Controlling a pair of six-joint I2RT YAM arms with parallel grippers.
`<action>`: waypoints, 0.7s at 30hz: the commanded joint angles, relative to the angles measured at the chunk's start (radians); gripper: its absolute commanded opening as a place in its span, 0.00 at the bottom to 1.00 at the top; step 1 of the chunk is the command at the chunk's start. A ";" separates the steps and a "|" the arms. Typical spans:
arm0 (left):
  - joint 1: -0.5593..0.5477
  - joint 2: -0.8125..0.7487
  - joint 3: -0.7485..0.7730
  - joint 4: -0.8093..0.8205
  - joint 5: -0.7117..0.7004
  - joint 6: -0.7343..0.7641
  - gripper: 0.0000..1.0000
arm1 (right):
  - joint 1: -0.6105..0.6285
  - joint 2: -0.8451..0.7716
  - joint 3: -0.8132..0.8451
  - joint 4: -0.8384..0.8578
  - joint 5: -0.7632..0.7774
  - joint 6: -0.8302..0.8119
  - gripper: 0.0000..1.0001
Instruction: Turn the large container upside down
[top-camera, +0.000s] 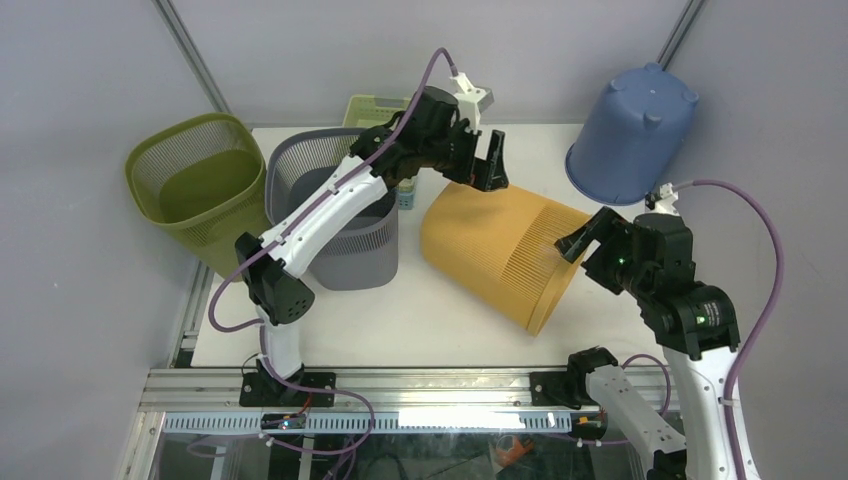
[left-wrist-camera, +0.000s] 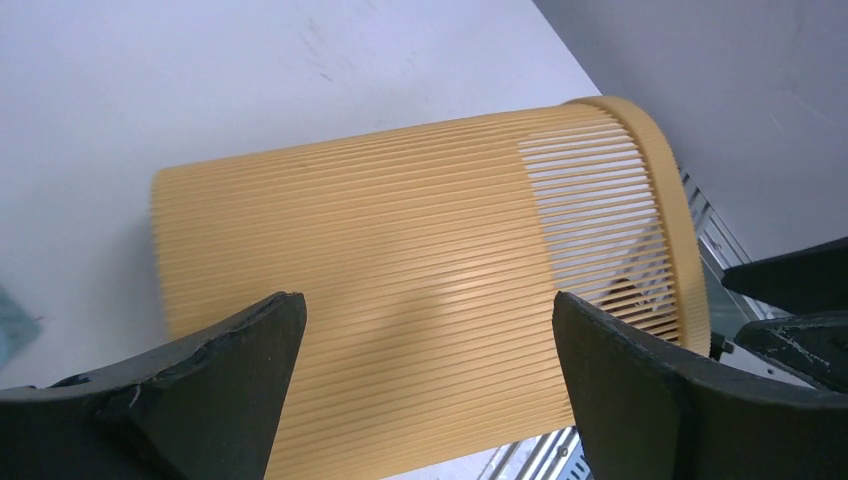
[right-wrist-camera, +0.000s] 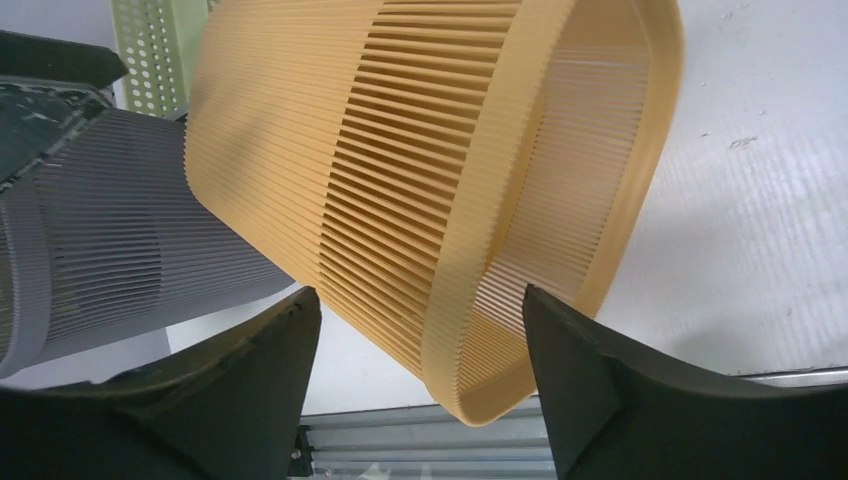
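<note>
The large orange slatted container (top-camera: 500, 250) lies on its side on the white table, closed base toward the back left, open rim toward the front right. My left gripper (top-camera: 481, 168) is open and empty, hovering over the base end; the container's wall (left-wrist-camera: 420, 250) fills the left wrist view between the spread fingers, midpoint (left-wrist-camera: 428, 305). My right gripper (top-camera: 585, 252) is open and empty just right of the rim. In the right wrist view the rim (right-wrist-camera: 470, 300) sits in the gap between the fingers, midpoint (right-wrist-camera: 418, 297); no contact shows.
A grey slatted basket (top-camera: 345, 215) stands just left of the container and also shows in the right wrist view (right-wrist-camera: 100, 230). An olive mesh basket (top-camera: 200, 185) stands at far left. A small pale green basket (top-camera: 375, 108) is behind. An upturned blue tub (top-camera: 632, 135) is at back right. The metal table rail (top-camera: 400, 385) runs along the front.
</note>
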 joint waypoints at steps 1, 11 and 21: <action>0.051 -0.091 0.027 -0.049 -0.076 0.022 0.99 | -0.003 -0.038 -0.014 0.071 -0.038 0.032 0.73; 0.134 -0.086 -0.039 -0.059 0.011 -0.003 0.99 | -0.004 -0.065 -0.193 0.174 -0.106 0.077 0.46; 0.133 -0.080 -0.065 -0.049 0.045 -0.001 0.99 | -0.003 -0.093 -0.150 0.113 0.110 0.034 0.09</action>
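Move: The yellow large container lies on its side, open end towards the right hand. The near part of its rim is about 4 cm below that hand and 2 cm left. The container's middle is some 14 cm left, 5 cm ahead and 14 cm down. The upturned blue container stands about 28 cm ahead and 10 cm right. From the left hand, the yellow container's middle lies roughly 10 cm back, 3 cm right and 16 cm below. The right hand sinks some 4 cm and pinches the container's rim; the open left withdraws left and forward. ##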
